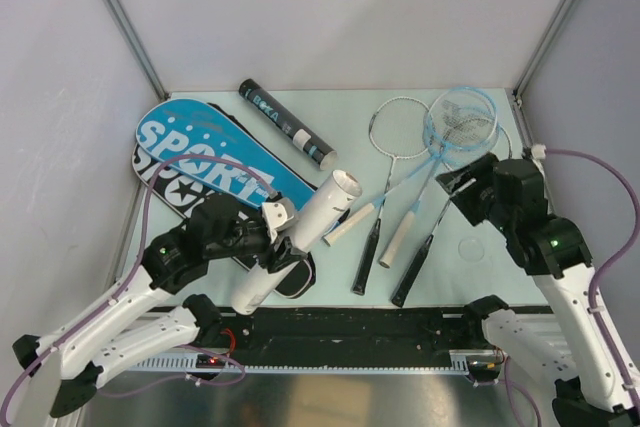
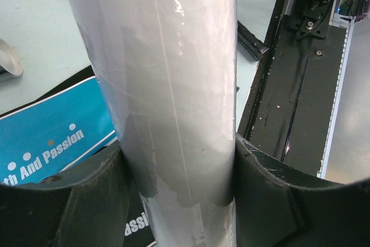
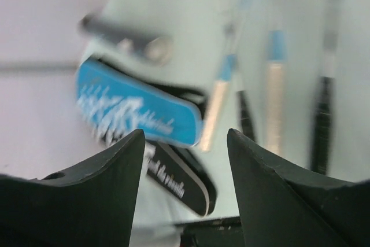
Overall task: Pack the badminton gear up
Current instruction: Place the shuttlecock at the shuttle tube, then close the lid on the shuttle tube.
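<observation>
My left gripper is shut on a white tube, holding it tilted above the table's near left. In the left wrist view the white tube fills the frame, clamped between both fingers. A blue SPORT bag lies on a black bag at the left. A black tube lies behind them. Several rackets lie side by side at centre right, heads to the back. My right gripper hovers open over their shafts, nothing between its jaws.
A small faint ring of light shows on the table under my right arm. A black rail runs along the near edge. Grey walls close the left, back and right sides. The right wrist view is blurred and shows the blue bag.
</observation>
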Available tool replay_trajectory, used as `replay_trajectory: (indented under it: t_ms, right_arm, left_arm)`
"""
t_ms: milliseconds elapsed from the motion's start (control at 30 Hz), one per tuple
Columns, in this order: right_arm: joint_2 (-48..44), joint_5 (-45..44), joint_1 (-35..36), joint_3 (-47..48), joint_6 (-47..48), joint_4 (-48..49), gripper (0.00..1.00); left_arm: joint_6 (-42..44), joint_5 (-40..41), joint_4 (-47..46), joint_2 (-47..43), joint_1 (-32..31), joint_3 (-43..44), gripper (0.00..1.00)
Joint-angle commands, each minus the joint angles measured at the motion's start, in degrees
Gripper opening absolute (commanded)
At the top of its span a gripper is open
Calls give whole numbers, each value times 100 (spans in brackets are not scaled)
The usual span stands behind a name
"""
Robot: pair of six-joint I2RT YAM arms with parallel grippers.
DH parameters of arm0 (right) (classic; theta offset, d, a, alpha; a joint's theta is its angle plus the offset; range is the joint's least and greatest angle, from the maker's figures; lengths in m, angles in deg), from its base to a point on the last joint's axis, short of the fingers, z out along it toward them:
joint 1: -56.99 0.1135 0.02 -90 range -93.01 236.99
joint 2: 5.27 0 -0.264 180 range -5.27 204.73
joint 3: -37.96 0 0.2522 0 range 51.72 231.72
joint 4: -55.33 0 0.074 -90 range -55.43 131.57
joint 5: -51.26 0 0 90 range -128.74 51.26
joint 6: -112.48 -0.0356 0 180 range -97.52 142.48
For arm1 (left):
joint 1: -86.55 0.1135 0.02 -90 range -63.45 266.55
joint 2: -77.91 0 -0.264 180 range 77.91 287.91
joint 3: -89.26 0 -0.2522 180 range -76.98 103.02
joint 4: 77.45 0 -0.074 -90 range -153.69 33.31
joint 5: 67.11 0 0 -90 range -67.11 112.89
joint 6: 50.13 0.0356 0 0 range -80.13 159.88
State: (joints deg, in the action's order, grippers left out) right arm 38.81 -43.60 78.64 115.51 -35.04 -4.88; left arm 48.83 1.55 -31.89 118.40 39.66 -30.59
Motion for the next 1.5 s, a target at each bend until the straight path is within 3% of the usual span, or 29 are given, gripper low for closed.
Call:
replay_trajectory:
  t_ms: [0, 200, 433, 800, 1067, 1300, 1467]
  right_arm:
    - [37, -1727, -693, -408, -1580, -1906, 62]
    - [160, -1451, -1865, -1782, -1847, -1826, 48]
    - [991, -729, -3001, -2803, -1355, -585, 41]
    - [2023, -462, -3635, -3155, -1146, 436, 40]
    - [2516, -326, -3915, -3175, -1053, 580, 38]
    - [2783, -256, -3923, -3206, -900, 821, 21]
    - [2807, -231, -3927, -3202, -768, 900, 2]
  left_arm:
    - [-78, -73, -384, -168, 19, 124, 52]
    - [-107, -167, -387, -174, 20, 130, 52]
    - [-114, -201, -388, -243, 18, 134, 52]
    - [-109, -222, -393, -237, 20, 128, 52]
    - [-104, -200, -402, -210, 16, 128, 52]
    - [-101, -178, -394, -192, 15, 119, 52]
    - [-105, -166, -395, -176, 20, 119, 52]
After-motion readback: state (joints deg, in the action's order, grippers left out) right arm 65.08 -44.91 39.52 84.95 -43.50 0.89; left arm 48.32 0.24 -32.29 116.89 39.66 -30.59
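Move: The clear lid lies flat on the table about 30 cm below the right gripper, some 12 cm to its right and 3 cm back. The black-handled racket's grip is roughly 15 cm left of the lid and 6 cm nearer the base; the white-handled racket's grip is about 20 cm left of the lid and 3 cm farther out. From the left gripper, the lid is some 49 cm right, 8 cm ahead and 22 cm down. Swing the emptied right gripper down some 29 cm and about 15 cm right to the clear lid, quickly at first and easing near the table, tipping the fingers down and turning them clockwise. Narrow them on the way, then shut them at the lid's right-hand rim to pinch it. Keep the left gripper holding the shuttle tube almost still. ##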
